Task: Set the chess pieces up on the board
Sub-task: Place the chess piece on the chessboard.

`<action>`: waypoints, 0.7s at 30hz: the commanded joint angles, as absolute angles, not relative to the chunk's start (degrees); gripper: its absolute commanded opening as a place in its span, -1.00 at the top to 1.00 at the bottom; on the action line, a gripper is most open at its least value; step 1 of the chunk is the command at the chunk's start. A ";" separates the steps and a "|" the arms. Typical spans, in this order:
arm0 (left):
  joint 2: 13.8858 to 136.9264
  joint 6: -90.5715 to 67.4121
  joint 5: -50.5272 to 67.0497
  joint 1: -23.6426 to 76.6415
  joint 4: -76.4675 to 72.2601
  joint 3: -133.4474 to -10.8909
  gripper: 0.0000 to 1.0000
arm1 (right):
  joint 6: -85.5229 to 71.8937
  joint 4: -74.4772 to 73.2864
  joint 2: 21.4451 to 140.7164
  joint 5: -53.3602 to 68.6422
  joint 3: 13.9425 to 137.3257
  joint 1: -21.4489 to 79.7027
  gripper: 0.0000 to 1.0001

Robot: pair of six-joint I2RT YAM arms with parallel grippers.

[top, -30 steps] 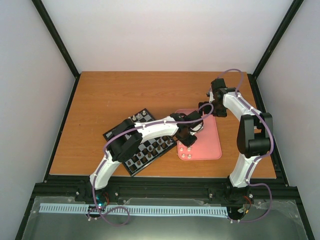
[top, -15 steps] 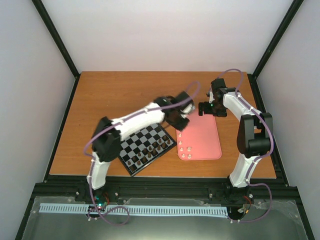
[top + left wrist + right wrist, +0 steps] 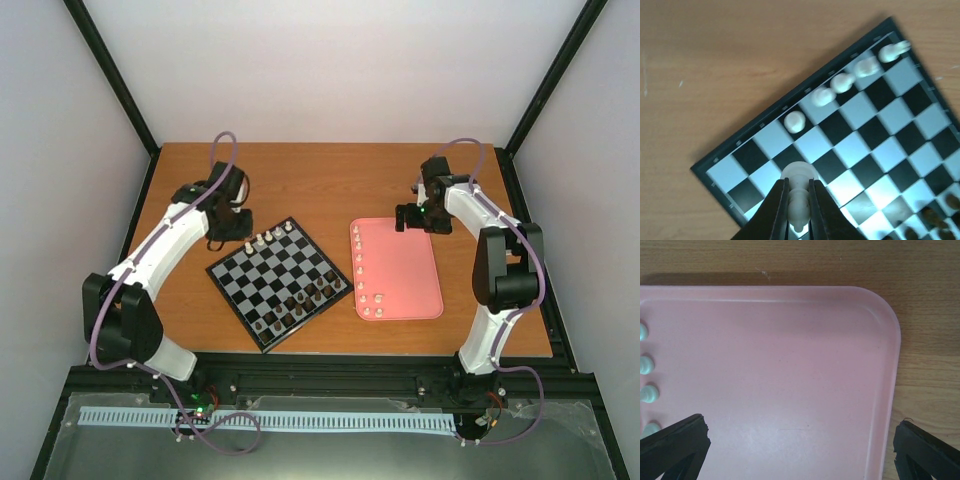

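My left gripper [image 3: 799, 200] is shut on one cream-white chess piece [image 3: 799, 175] and holds it well above the far left corner of the board [image 3: 865, 130]. From the top view the left gripper [image 3: 232, 238] hangs by that corner of the board [image 3: 262, 278]. Several white chess pieces [image 3: 842, 82] stand in a row along the board's far edge [image 3: 270, 235]. More white pieces [image 3: 358, 258] stand on the pink tray [image 3: 410, 270]. My right gripper [image 3: 405, 218] is open above the tray's far end [image 3: 790, 365], nothing between its fingers [image 3: 677, 440].
Dark brown pieces [image 3: 300, 305] fill the board's near rows. In the right wrist view, a few white pieces [image 3: 646, 365] line the tray's left side. Black frame rails border the wooden table [image 3: 330, 180] on the left, right and near sides.
My left arm has swung from over the pink tray leftward to the board's far left corner, carrying the white piece. The right arm has barely moved.
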State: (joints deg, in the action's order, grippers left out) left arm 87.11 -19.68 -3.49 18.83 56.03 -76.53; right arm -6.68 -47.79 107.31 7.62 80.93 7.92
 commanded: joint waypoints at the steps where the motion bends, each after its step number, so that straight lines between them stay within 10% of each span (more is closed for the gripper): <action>1: 84.30 -23.04 -1.54 14.15 55.76 -71.16 0.98 | -6.15 -47.64 108.24 7.91 82.01 8.26 -1.00; 21: 93.28 -23.05 0.38 11.43 47.23 -66.24 0.98 | -5.98 -47.99 108.70 7.62 82.02 8.26 -1.00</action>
State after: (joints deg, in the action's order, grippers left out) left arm 91.64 -22.59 0.40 11.92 49.30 -64.20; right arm -6.66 -47.81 108.01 7.77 80.95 7.92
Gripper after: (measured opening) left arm 0.100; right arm 1.000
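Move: The left gripper still holds a white chess piece; its place, the empty f1 square, lies about 4 cm to the left, level fore and aft, and 14 cm below. The white piece on e1 stands about 3 cm right of that square and 1 cm farther out, the d1 piece as much again beyond, and the board's left corner some 9 cm left of f1 and 3 cm nearer. From the right gripper, f1 is roughly 44 cm left, 4 cm back and 5 cm below. Bring the left gripper down about 9 cm towards the empty f1 square beside the e1 piece, going left about 4 cm and back 3 cm early on, then easing forward a centimetre as it sinks. Tip the fingers some 10 degrees nearer to vertical, turn slightly counter-clockwise, and keep the white piece pinched. ##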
